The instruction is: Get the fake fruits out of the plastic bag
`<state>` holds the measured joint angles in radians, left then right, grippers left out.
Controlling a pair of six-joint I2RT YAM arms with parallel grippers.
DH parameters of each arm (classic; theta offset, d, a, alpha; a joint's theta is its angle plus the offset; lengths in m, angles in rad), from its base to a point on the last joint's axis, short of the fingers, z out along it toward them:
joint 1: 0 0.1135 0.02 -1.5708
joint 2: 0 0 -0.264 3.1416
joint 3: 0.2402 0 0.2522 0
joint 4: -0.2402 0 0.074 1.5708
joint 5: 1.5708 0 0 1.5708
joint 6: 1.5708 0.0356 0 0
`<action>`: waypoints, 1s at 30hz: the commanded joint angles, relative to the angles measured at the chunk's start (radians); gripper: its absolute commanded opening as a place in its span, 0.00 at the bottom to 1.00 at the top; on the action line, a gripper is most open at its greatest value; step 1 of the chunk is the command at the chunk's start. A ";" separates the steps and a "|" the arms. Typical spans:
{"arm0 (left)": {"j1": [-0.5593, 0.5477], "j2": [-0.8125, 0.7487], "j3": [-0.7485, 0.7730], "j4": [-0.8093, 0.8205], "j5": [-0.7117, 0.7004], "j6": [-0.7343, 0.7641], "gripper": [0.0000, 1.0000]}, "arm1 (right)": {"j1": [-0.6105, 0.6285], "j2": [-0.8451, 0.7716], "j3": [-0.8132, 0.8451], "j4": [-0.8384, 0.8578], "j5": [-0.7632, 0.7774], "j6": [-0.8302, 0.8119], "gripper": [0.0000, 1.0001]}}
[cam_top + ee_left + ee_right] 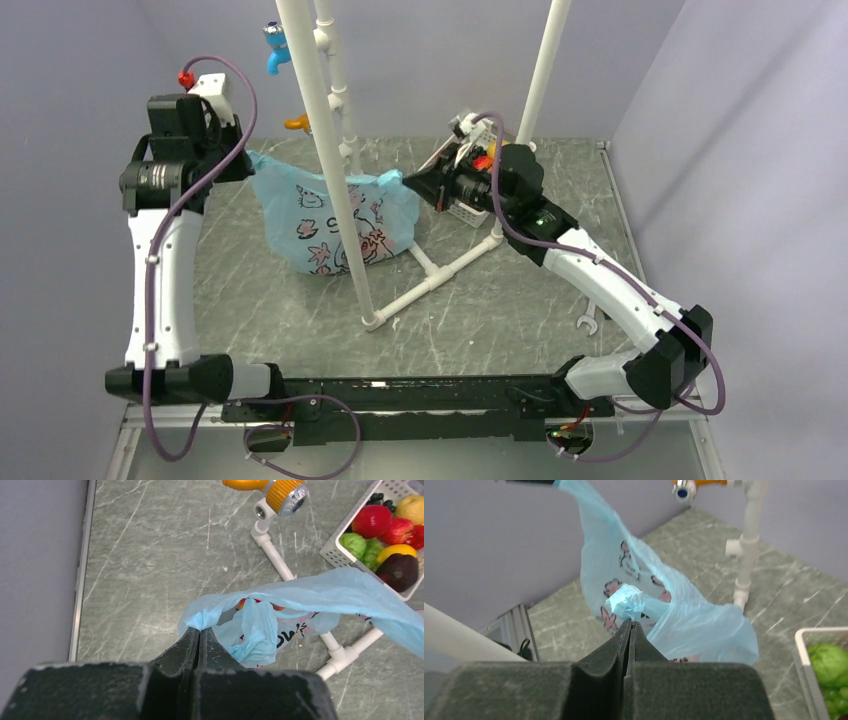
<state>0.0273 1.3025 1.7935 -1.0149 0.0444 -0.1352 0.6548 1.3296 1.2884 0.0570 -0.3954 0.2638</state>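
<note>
The light-blue plastic bag (300, 215) with its pink-and-black print is stretched between both grippers, its bottom near the table. My left gripper (248, 160) is shut on the bunched left handle (202, 619). My right gripper (408, 182) is shut on the other bunched handle (625, 601). In the left wrist view the bag's mouth (260, 600) gapes slightly, and a sliver of red-orange fake fruit (243, 602) shows inside. The rest of the fruits are hidden by the plastic.
A white pipe frame (335, 170) rises in front of the bag, with its base (440, 270) on the table. A white slotted basket (334, 550) of mixed fruits stands behind my right gripper. A wrench (588, 322) lies at the right.
</note>
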 commanded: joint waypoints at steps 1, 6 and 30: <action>0.022 0.100 0.127 -0.032 0.047 0.088 0.00 | 0.016 -0.062 -0.041 0.010 -0.003 -0.028 0.00; 0.025 0.079 0.126 -0.039 0.072 0.071 0.18 | 0.017 -0.147 -0.113 0.012 -0.046 0.040 0.00; 0.025 -0.661 -0.615 0.118 0.189 -0.450 0.99 | 0.140 -0.218 -0.303 -0.019 -0.047 0.136 0.00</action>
<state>0.0490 0.7105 1.2640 -0.9653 0.2653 -0.4137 0.7918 1.1095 0.9340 -0.0120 -0.4393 0.3901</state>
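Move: Hanging between the two hands, the bag has its body about 17 cm to the right of the left hand, 2 cm back and some 18 cm below; from the right hand it is about 13 cm left, 1 cm ahead and 18 cm below. Each hand pinches an upper edge. The fruit basket stands about 20 cm ahead, 16 cm right and 33 cm below the right hand; the floor pipe joint is 5 cm right, 1 cm ahead and 36 cm below. Flicking forward some 3 cm, the left hand starts opening, then whips back about 16 cm, drifting right and down, its fingers going wide and letting go of the bag's left handle as the wrist rolls its left side down about 20 degrees. The right hand keeps its pinch on the other edge and draws it about 10 cm back and 10 cm down, turning slightly. ##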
